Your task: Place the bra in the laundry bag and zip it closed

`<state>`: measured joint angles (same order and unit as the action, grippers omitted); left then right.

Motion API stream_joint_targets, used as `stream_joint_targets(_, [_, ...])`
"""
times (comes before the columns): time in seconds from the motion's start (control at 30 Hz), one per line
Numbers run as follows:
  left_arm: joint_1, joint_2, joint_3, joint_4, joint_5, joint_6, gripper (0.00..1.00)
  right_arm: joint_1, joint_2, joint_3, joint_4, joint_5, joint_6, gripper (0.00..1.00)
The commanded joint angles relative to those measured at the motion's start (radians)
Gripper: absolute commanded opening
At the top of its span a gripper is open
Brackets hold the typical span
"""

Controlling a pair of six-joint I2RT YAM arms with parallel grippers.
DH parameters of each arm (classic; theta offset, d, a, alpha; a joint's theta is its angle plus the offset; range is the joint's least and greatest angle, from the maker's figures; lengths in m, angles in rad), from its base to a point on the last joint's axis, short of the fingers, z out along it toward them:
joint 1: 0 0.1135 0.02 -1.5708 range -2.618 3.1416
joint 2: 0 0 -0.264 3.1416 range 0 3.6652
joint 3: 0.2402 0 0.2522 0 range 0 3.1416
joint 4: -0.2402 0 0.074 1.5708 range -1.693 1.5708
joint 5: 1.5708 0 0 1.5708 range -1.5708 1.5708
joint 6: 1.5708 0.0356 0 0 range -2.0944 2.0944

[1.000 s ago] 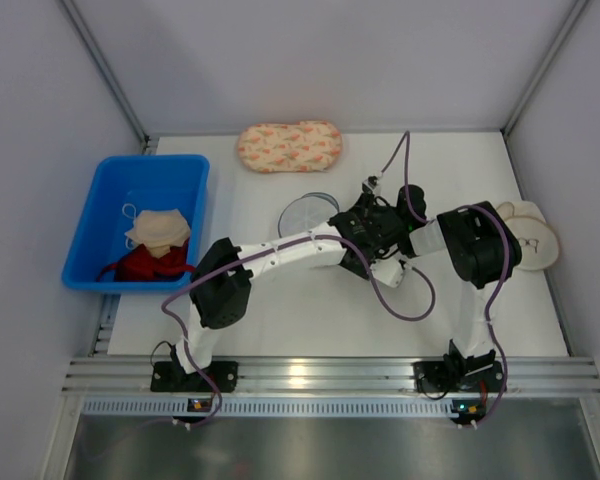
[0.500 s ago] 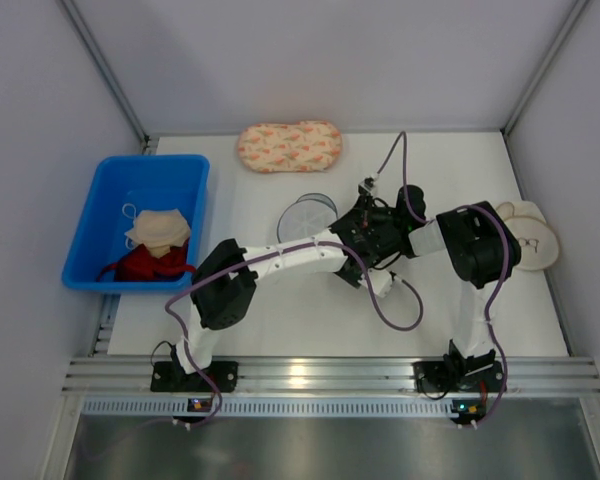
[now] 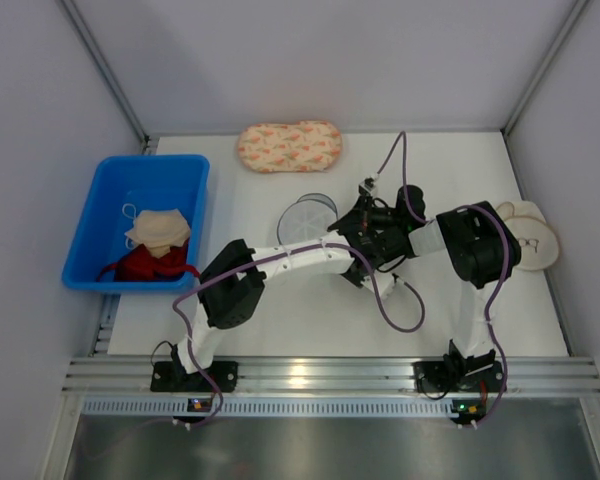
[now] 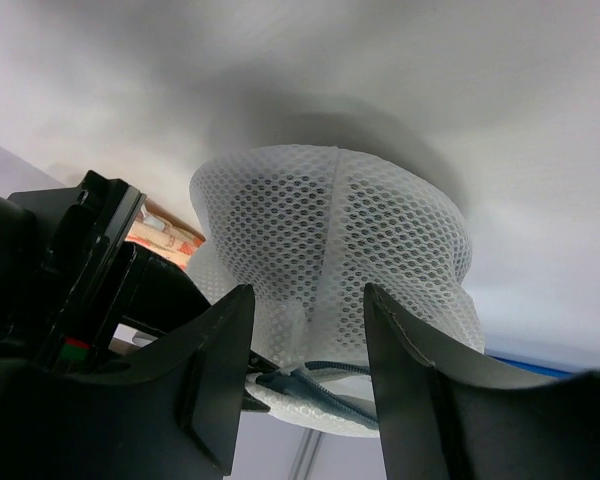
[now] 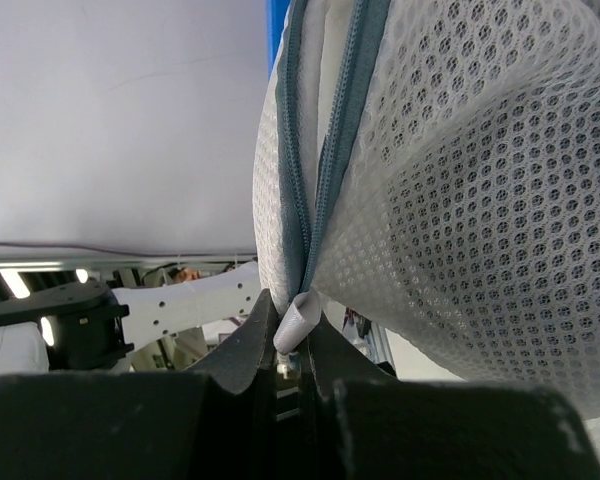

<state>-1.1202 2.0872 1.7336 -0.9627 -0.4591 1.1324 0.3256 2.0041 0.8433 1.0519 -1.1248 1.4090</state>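
The laundry bag (image 3: 306, 214), a round white mesh dome, lies mid-table. The bra lies at the table's right edge. My right gripper (image 5: 292, 322) is shut on the small white tab (image 5: 298, 318) at the end of the bag's grey-blue zipper (image 5: 306, 150), and the mesh (image 5: 460, 150) bulges just beyond it. My left gripper (image 4: 308, 300) is open, its fingers either side of the bag's zipper edge (image 4: 315, 385), with the mesh (image 4: 330, 230) behind them. From above, the left gripper (image 3: 352, 238) and right gripper (image 3: 363, 218) crowd together at the bag's right rim.
A blue bin (image 3: 196, 168) at the left holds a beige cloth (image 3: 158, 228) and a red cloth (image 3: 145, 265). A peach patterned pouch (image 3: 290, 147) lies at the back. A beige round-cupped bra (image 3: 532, 238) sits at the right edge. A purple cable (image 3: 405, 318) loops over the table.
My left arm's elbow has swung right and its wrist has turned a little. The right gripper still pinches the tab. The bag has barely shifted.
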Motion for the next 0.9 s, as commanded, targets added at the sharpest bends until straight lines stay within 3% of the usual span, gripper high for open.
stream_joint_targets(0.0, [0.005, -0.015, 0.037, 0.012, -0.062, 0.017, 0.54, 0.026, -0.045, -0.006, -0.012, -0.03, -0.061, 0.0])
stream_joint_targets(0.2, [0.007, -0.032, 0.047, 0.012, -0.085, 0.032, 0.54, 0.024, -0.054, -0.007, -0.035, -0.029, -0.085, 0.0])
stream_joint_targets(0.3, [0.007, -0.033, 0.043, 0.01, -0.093, 0.032, 0.47, 0.027, -0.062, -0.007, -0.055, -0.029, -0.1, 0.0])
stream_joint_targets(0.6, [0.007, -0.047, 0.024, -0.027, -0.069, 0.023, 0.0, 0.024, -0.061, 0.014, -0.066, -0.03, -0.105, 0.0])
stream_joint_targets(0.87, [-0.006, -0.088, -0.005, -0.087, 0.002, -0.008, 0.0, 0.0, -0.008, 0.066, 0.025, -0.032, -0.027, 0.0])
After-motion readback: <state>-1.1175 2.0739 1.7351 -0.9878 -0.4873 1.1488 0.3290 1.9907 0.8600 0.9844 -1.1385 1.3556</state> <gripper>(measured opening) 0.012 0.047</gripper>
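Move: Just in front of the half-open left fingers is the zip end of the mesh laundry bag, held by the right fingertips, roughly 3 cm ahead, 3 cm to the left and about 1 cm higher. The bag's body spreads some 10 cm to the left hand's left and 4 cm farther out, a few centimetres lower. For the right hand the zip end is right between its fingers, with the bag's body about 6 cm to its left, level forward, 3 cm lower. Closing from a little over half open to fully shut, the left fingers come together beside the zip end while that hand stays almost in place, easing only about 1 cm up and to the left. The right hand keeps its pinch on the bag's zip end and holds there, dipping roughly half a centimetre and coming back. Whether the left tips catch the slider or tape can't be seen. ##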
